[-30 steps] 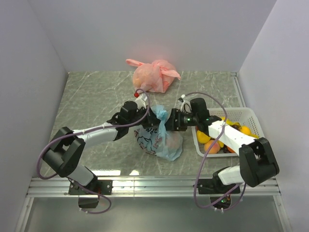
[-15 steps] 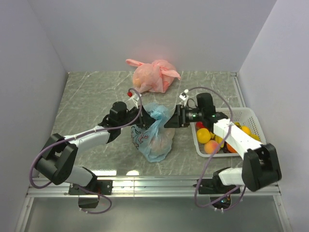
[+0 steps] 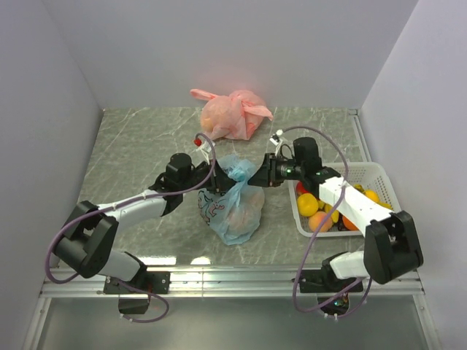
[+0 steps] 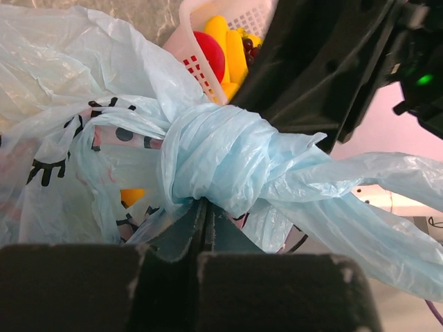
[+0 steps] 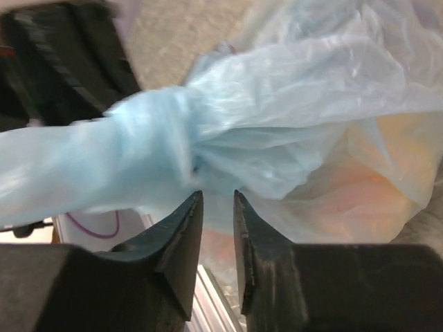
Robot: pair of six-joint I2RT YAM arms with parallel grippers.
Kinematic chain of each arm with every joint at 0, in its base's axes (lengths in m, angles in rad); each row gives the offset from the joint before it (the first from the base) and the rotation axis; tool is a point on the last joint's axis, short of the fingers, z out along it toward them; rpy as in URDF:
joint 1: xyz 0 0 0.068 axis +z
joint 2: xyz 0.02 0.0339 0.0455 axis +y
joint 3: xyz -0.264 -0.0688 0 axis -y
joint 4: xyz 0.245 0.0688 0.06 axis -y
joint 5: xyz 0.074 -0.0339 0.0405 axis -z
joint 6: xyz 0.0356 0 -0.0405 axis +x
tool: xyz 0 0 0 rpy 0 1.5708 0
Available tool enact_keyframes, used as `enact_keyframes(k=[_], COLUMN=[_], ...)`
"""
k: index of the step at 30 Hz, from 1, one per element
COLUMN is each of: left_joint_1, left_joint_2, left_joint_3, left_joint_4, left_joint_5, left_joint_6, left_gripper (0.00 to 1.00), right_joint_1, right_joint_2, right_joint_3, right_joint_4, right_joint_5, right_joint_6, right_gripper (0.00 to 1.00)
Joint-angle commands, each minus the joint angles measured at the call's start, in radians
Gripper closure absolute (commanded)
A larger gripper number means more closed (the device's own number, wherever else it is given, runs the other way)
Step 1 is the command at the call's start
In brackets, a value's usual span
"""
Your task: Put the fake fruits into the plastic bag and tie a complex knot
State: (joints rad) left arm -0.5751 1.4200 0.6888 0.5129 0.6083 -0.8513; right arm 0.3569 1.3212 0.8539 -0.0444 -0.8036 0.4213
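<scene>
The light-blue plastic bag (image 3: 235,213) lies mid-table with its handles twisted into a knot (image 3: 238,175) (image 4: 214,158) (image 5: 156,131). Fake fruits show through its film as an orange patch (image 4: 131,196) and a peach blur (image 5: 377,187). More fruits sit in the basket: yellow (image 3: 308,205), orange (image 3: 319,219), red (image 4: 212,52). My left gripper (image 3: 217,188) (image 4: 205,207) is shut on bag plastic just under the knot. From the right, my right gripper (image 3: 257,174) (image 5: 216,197) has its tips right below the knot, jaws a narrow gap apart, with nothing clearly pinched.
A white plastic basket (image 3: 380,175) stands at the right, by the right arm. A knotted pink-orange bag (image 3: 230,114) rests against the back wall. Walls close in the left, right and back. A metal rail runs along the near edge.
The left gripper and the bag shifted slightly left, then the right gripper pushed in to the knot and its jaws narrowed. The left gripper stayed shut.
</scene>
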Motion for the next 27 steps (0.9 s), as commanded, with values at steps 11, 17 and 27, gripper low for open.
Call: enact_keyframes(k=[11,17,27], left_joint_1=[-0.002,-0.002,-0.003], left_joint_2=[0.129,0.209,0.233], left_joint_3=[-0.008,0.02,0.031], left_joint_4=[0.413,0.466,0.473], left_joint_5=[0.201,0.278,0.29], left_joint_6=[-0.201,-0.265,-0.224], left_gripper=[1.0,1.0,1.0], right_joint_1=[0.146,0.145,0.177], right_joint_2=[0.087,0.17,0.167], right_joint_3=[-0.012,0.059,0.097], right_joint_4=[0.129,0.209,0.288], right_joint_5=[-0.028,-0.092,-0.177], right_joint_6=[0.031,0.063,0.134], right_gripper=[0.16,0.15,0.16])
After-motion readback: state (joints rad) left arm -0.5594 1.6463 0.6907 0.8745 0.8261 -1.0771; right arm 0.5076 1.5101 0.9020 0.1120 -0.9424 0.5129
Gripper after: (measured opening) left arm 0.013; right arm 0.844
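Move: Just off the left hand's shut fingertips lies the bag's twisted neck, about 2 cm ahead, 3 cm to its right and 1 cm higher; from the right hand it is some 2 cm ahead, 4 cm left and 1 cm up. The fruit-filled bag body sits about 12 cm below the right hand, 6 cm back and 5 cm left. The basket's middle is roughly 30 cm to that hand's right, 2 cm back and 15 cm down. Opening its nearly closed fingers wide, the right hand travels about 6 cm left and 3 cm back to bring the jaws across the twisted neck, dipping slightly and turning counter-clockwise some 15 degrees. The left hand keeps its fingers shut on the neck's film, shifts about 2 cm right and turns some 10 degrees clockwise. ##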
